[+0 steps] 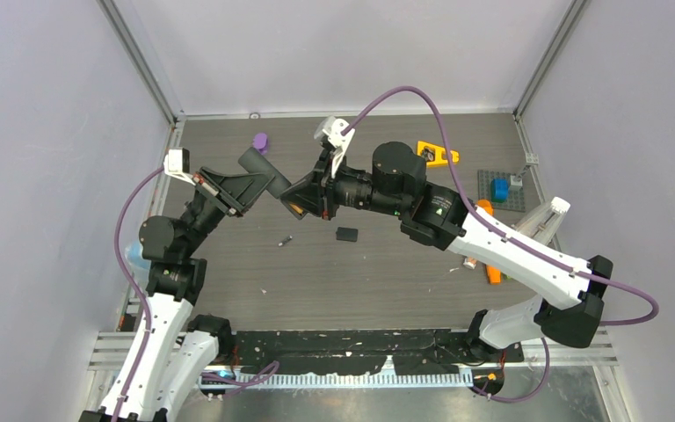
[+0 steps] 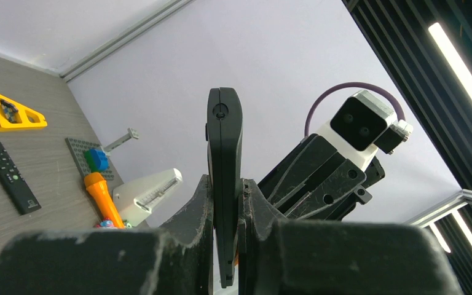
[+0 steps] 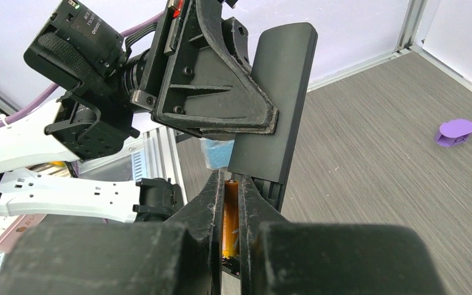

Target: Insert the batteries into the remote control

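Observation:
My left gripper (image 1: 255,182) is shut on a black remote (image 1: 262,165) and holds it edge-on above the table; it shows in the left wrist view (image 2: 224,147) between my fingers (image 2: 224,184). My right gripper (image 1: 299,200) is shut on an orange battery (image 3: 231,212), held lengthwise between the fingers (image 3: 231,179). The battery's tip sits at the remote's lower end (image 3: 275,104), where the open compartment shows. A small dark battery (image 1: 286,239) lies on the table. A small black cover (image 1: 346,234) lies beside it.
A second black remote (image 2: 9,177) lies flat on the table. At the back right are a yellow triangle (image 1: 437,154), a grey baseplate (image 1: 511,200) with a blue brick (image 1: 499,187), a long orange stick (image 1: 489,255) and a white wedge (image 1: 545,220). A purple piece (image 1: 261,141) stands at the back.

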Tool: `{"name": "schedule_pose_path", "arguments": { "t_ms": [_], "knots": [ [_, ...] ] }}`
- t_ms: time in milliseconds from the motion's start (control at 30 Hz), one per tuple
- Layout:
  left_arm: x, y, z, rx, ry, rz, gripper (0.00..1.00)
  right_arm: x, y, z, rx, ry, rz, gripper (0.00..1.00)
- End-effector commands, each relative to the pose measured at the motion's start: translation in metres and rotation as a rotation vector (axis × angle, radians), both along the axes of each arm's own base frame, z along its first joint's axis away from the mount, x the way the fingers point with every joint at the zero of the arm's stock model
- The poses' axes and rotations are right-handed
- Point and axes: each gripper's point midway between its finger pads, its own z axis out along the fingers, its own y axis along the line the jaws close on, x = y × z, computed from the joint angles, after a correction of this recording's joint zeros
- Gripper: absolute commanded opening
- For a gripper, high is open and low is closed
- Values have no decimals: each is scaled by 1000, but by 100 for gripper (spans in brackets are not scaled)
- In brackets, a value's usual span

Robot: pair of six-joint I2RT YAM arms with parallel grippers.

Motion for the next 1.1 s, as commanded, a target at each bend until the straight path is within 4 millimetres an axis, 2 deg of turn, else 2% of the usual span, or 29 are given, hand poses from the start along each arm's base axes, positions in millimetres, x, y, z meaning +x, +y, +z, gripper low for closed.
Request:
{"name": "schedule_pose_path", "arguments": {
  "t_ms": [0,333,533,900,967,1033,1067],
  "knots": [
    [-9,6,24,-42,-80,20,0,-8,-6,10,24,-3,11,10],
    [-7,6,19,-40,-72,19,0,-2,-6,19,40,38,-27,21],
    [-7,5,17,-34,-70,19,0,-2,-7,27,57,44,-35,31],
    [-6,5,14,-26,-73,23,0,-6,-8,47,101,55,-23,39],
    [-5,5,13,-22,-79,27,0,-7,-11,54,118,65,-24,45],
    [-5,6,14,-23,-86,31,0,-8,-15,61,140,81,-33,66],
    [-6,6,15,-26,-95,34,0,-9,-17,64,150,95,-37,72]
  ]
}}
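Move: The orange battery lies in the remote's bay, still pinched by the right hand, its middle about 1 cm left of and 1 cm below the hand point. The remote's middle is some 5 cm left, 3 cm ahead and 2 cm up from that hand. On the table, about 40 cm below, the grey battery lies roughly 7 cm ahead and 6 cm left, the battery cover 8 cm ahead and 9 cm right. From the left hand, the orange battery is about 7 cm right, 3 cm back and 2 cm below. The orange battery is let go in the bay: the right fingers, pointing left, ease apart while the hand stays almost in place, rolling about 5 degrees with its forward side going down. Then the hand rises some 2 cm away from the battery, the fingers opening on to past half. The left hand keeps its grip and holds the remote still. ##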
